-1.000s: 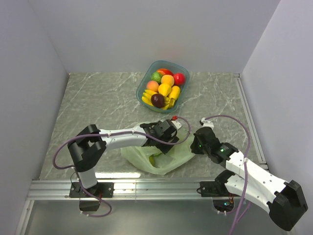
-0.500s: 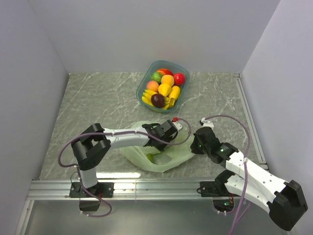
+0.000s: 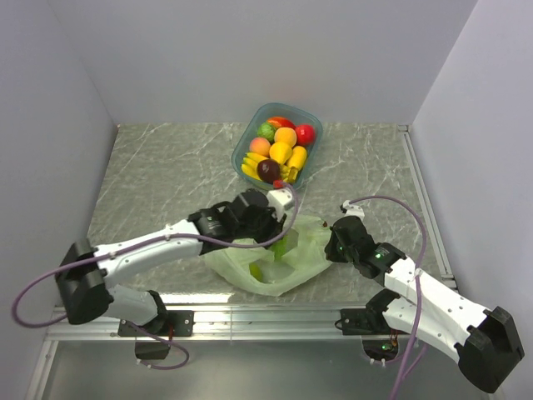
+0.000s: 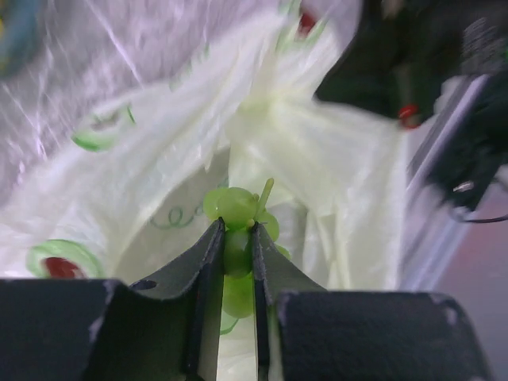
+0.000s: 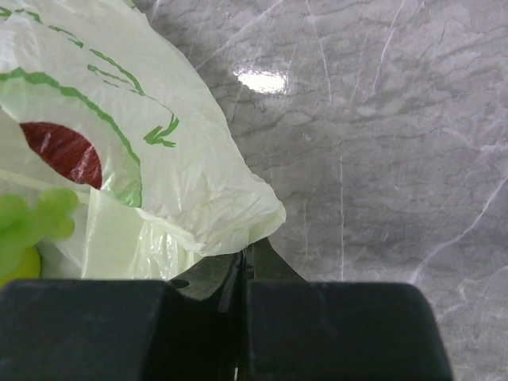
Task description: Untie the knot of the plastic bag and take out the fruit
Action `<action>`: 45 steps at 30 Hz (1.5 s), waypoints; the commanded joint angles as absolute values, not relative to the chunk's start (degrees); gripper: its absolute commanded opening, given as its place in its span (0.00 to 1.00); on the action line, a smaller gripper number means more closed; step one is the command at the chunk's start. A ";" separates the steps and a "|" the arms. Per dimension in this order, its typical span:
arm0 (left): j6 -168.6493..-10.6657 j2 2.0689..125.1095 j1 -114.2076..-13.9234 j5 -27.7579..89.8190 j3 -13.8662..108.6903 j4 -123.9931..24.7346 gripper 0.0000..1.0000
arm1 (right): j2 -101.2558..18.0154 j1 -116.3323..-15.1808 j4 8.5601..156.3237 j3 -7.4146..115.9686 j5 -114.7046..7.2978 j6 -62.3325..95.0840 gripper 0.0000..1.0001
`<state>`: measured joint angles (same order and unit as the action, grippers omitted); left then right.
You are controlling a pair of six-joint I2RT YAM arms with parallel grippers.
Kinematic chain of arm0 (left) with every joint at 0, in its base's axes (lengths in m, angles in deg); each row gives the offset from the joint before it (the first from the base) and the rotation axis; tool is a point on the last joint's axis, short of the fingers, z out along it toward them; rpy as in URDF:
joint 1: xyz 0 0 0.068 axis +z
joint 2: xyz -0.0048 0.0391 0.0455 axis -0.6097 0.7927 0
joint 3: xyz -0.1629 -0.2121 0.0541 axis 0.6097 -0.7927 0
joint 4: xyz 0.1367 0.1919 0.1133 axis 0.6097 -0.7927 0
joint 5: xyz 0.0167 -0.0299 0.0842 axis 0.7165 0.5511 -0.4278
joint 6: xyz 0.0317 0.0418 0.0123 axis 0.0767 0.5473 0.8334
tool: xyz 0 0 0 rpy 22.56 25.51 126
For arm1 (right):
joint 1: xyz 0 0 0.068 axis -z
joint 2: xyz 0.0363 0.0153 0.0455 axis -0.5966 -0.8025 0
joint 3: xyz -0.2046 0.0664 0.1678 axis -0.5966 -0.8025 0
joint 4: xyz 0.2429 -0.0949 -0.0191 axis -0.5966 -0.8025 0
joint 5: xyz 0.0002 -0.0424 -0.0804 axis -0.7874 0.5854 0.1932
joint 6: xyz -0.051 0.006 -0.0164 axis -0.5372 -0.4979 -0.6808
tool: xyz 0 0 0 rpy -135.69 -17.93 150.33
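Observation:
The pale green plastic bag (image 3: 287,271) lies crumpled near the table's front edge with its mouth open; the knot is out of view. My left gripper (image 3: 279,240) hangs over the bag's mouth, shut on a green grape cluster (image 4: 236,208), a fruit pinched between both fingers (image 4: 208,254) above the bag (image 4: 317,159). My right gripper (image 3: 331,244) is shut on the bag's right edge (image 5: 198,206), a fold of plastic running into its closed jaws (image 5: 244,258). The grapes (image 5: 32,218) show at the left of the right wrist view.
A teal bowl (image 3: 239,148) at the back centre holds several toy fruits, among them a banana bunch, a dark plum and a red one. White walls close in the grey marbled table (image 3: 158,175). A metal rail (image 3: 250,317) runs along the near edge.
The left gripper has shut on the grape cluster and risen a little from the bag's mouth. The left arm's elbow has swung out to the left. The right arm has not moved.

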<state>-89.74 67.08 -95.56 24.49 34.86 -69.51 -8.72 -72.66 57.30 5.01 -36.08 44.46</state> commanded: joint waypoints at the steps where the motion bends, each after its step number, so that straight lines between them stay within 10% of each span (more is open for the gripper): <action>1: -89.33 61.68 -91.90 33.55 34.83 -64.57 0.04 | -8.26 -73.02 58.60 7.38 -34.64 44.89 0.00; 14: -103.47 60.34 -75.63 45.98 45.54 -45.15 0.04 | -9.41 -73.28 58.16 7.38 -34.55 45.42 0.00; 32: -87.67 98.56 -69.91 13.20 82.02 -55.15 0.09 | -8.18 -73.54 57.55 8.17 -35.61 43.49 0.00; 41: -86.69 108.51 -69.12 14.15 90.03 -57.10 0.89 | -9.14 -73.46 57.20 8.88 -34.72 42.43 0.00; 45: -86.60 105.88 -69.21 15.04 89.41 -59.46 0.99 | -10.11 -73.54 57.37 9.31 -34.29 42.43 0.00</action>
<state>-87.31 109.67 -69.14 14.41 86.44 -58.89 -9.47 -73.14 56.78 6.63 -35.95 43.06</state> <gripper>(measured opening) 0.980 0.009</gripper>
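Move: The left gripper already holds the green grapes above the open bag, whose middle lies some 13 cm below it and about 3 cm left, 1 cm back. The box of fruit is roughly 32 cm straight ahead and 12 cm lower. In it the dark red apple lies about 25 cm ahead of the hand and 3 cm left, the yellow pear some 30 cm ahead and 1 cm right. From the right hand, the box is about 33 cm ahead and 16 cm left, slightly lower. The left hand carries the grapes out of the bag's mouth in a quick high arc, climbing some 23 cm as it swings forward, then dipping about 15 cm over the box for a total reach of about 35 cm forward, the wrist turning some 35 degrees counter-clockwise and the fingers tipping up a little. Only as the descent slows above the fruit do its fingers open wide and let go of the grapes, while the right hand stays in place with its shut fingers still pinching the bag's right rim. ##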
